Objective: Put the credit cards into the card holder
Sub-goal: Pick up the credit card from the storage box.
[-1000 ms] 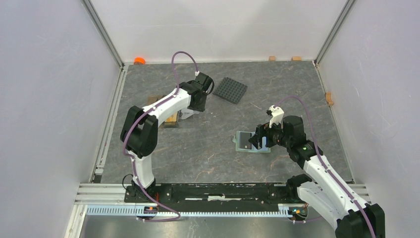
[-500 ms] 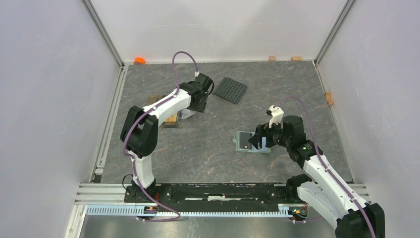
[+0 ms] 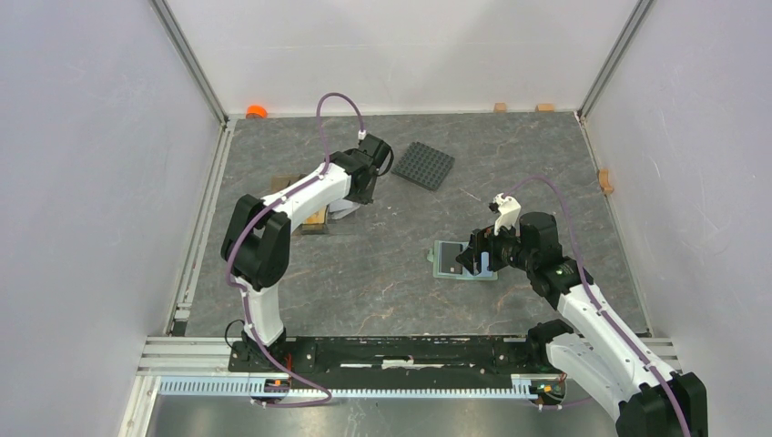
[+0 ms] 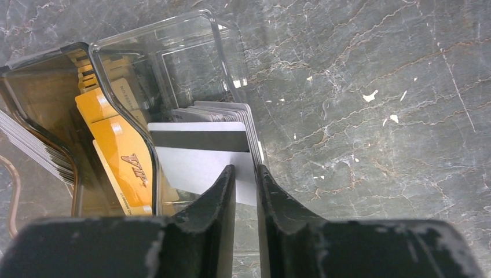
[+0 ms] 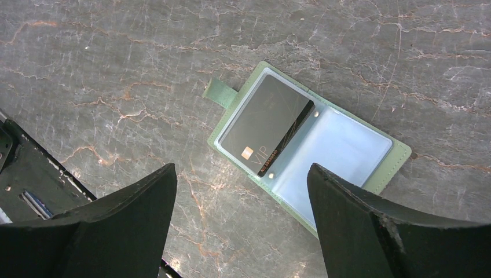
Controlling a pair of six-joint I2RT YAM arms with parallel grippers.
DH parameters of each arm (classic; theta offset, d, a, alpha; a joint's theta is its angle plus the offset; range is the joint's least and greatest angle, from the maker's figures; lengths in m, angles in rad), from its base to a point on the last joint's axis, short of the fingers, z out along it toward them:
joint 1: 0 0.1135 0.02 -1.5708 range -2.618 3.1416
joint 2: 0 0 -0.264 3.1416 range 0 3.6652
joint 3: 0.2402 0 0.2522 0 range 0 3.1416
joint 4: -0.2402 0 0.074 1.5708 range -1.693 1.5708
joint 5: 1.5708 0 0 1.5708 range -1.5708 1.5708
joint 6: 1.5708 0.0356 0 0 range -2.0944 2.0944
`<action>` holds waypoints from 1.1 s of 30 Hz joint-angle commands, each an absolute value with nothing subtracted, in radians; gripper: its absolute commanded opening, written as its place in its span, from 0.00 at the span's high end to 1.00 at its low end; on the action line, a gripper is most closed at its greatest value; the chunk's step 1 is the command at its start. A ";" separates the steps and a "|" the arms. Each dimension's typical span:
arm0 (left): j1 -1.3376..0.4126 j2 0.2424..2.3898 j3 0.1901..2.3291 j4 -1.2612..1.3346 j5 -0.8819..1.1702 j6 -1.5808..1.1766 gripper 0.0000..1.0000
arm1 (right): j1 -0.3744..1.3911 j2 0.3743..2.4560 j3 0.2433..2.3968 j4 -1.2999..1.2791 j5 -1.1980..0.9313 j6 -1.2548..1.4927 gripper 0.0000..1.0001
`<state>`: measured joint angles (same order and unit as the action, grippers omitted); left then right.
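The card holder lies open on the table, sage green outside and light blue inside. A black credit card sits in its left pocket. My right gripper hovers open just above it, nothing between its fingers. In the left wrist view, a white-grey credit card with a dark stripe leans in a clear box, with more cards on edge behind it. My left gripper reaches into that box. Its jaws are a narrow gap apart over the white card's right end; whether they pinch a card is unclear.
A brown tray beside the clear box holds gold cards. From above, the tray is at mid-left and a black studded plate at the back. An orange object and small wooden blocks line the walls.
My left gripper's tip has shifted slightly at the card box. The right arm and the card holder have not moved.
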<state>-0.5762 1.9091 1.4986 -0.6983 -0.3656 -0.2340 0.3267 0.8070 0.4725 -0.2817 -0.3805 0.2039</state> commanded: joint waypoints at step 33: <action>-0.578 1.519 1.364 -0.615 -0.541 -0.146 0.98 | 0.326 0.756 0.506 -0.235 -0.360 0.216 0.13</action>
<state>-0.5758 1.6203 1.3918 -0.6773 -0.5404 -0.2031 0.3267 0.7902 0.4725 -0.2817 -0.3611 0.2131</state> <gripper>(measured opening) 0.025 0.869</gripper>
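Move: The left fingers already straddle the near right edge of the white striped card in the storage box; the card's middle lies about 3 cm to their left, 1 cm ahead and 2 cm below. Some 1 cm left and 2 cm ahead stands the stack of white cards, the yellow cards are about 9 cm left and level, the black cards about 16 cm left and level, all a little lower. From the right hand the striped card lies roughly 29 cm left and 17 cm ahead. The left fingers close on the white striped card and pinch its upper edge, the hand easing barely a centimetre left as they shut. Then the hand pulls the card up out of the storage box, rising about 9 cm with some 4 cm of leftward travel, speeding up while the fingertips tilt up and forward about 15 degrees. ##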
